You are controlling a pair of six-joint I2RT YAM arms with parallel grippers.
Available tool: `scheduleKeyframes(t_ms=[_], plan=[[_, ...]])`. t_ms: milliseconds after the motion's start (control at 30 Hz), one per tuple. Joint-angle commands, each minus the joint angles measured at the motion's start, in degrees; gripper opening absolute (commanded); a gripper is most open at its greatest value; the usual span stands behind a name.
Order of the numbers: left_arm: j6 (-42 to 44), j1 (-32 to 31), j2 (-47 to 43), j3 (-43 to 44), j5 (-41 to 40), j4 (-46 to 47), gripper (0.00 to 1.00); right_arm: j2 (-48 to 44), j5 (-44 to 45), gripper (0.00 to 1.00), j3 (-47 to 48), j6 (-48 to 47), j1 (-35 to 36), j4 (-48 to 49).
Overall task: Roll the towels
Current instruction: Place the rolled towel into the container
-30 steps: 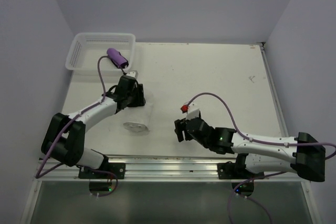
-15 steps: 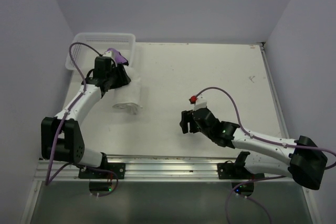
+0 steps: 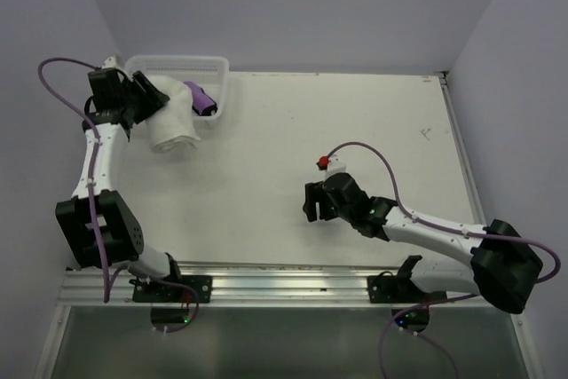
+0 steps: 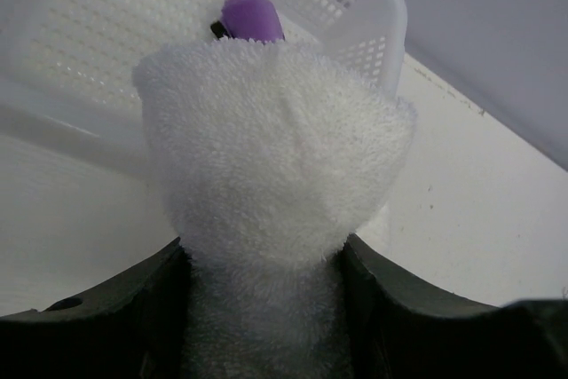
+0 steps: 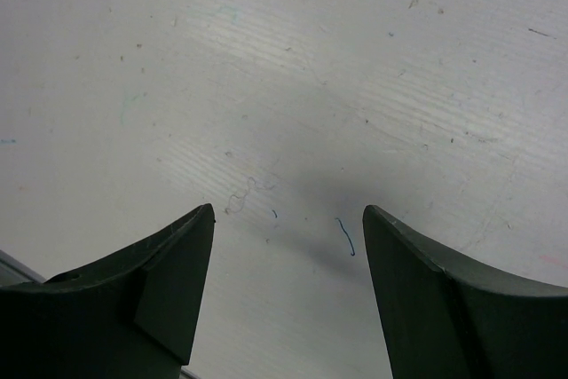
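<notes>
A rolled, fluffy white towel (image 3: 170,119) (image 4: 271,148) is clamped in my left gripper (image 3: 145,102) (image 4: 266,259), which is shut on it and holds it in the air over the near rim of the white mesh basket (image 3: 209,66) (image 4: 80,33). The small purple towel (image 3: 200,97) (image 4: 251,17), rolled with dark trim, lies inside the basket just beyond the white roll. Over bare tabletop at centre right, my right gripper (image 3: 311,202) (image 5: 288,219) is open, with nothing between its fingers.
The basket stands at the table's far left corner against the left wall. A purple cable (image 3: 62,63) loops up from the left arm. The table's right edge rail (image 3: 461,153) runs along the right side. Small thread scraps (image 5: 346,235) lie under the right gripper.
My left arm has carried the white towel roll from mid-table up and left to the basket's rim. The right gripper has shifted slightly and stays open.
</notes>
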Motion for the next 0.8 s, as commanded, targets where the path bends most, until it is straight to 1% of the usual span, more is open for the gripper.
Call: scheduleKeyframes(t_ms=[0, 100, 233, 367, 533, 667, 767], plan=[[-2.84, 4.00, 1.54, 7.95, 3.08, 2.67, 0.05, 1.12, -3.02, 0.72, 3.35, -1.64, -1.02, 2.21], [-4.16, 7.08, 3.82, 12.08, 2.73, 3.19, 0.05, 2.08, -3.99, 0.72, 4.05, -1.99, -1.81, 2.03], [-4.95, 9.46, 7.51, 17.08, 1.33, 3.55, 0.05, 3.66, -6.18, 0.72, 4.31, -1.90, -3.57, 2.56], [-5.57, 9.99, 13.39, 20.96, -1.93, 5.39, 0.05, 5.86, -8.38, 0.72, 4.93, -1.99, -5.67, 3.52], [-6.88, 9.99, 20.87, 27.54, -1.76, 6.18, 0.04, 9.64, -9.88, 0.72, 5.81, -2.43, -6.82, 4.32], [-7.76, 9.99, 26.93, 31.07, -2.98, 6.71, 0.04, 12.01, -10.40, 0.72, 6.95, -2.69, -7.96, 4.40], [-8.20, 9.99, 29.66, 32.74, -4.47, 6.89, 0.04, 14.21, -11.28, 0.72, 7.65, -2.69, -8.84, 5.81]])
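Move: The left hand already holds the white rolled towel. The container's middle lies about 17 cm ahead of this hand, 5 cm to its left and some 17 cm below; inside the container, the purple rolled towel is about 16 cm ahead of the hand, 4 cm to its right and 18 cm down. From the empty right hand the container is far off, roughly 39 cm ahead, 44 cm left and slightly lower. The left hand carries the white towel some 13 cm left and 11 cm forward, away from the purple roll and over the container's left part, first mostly left while rising about 5 cm to clear the near rim, then mostly forward while sinking about 7 cm towards the container. Its wrist turns about 15 degrees counter-clockwise with the fingers still gripping, while the open right hand eases about 3 cm forward and 3 cm down over bare table, touching nothing. ##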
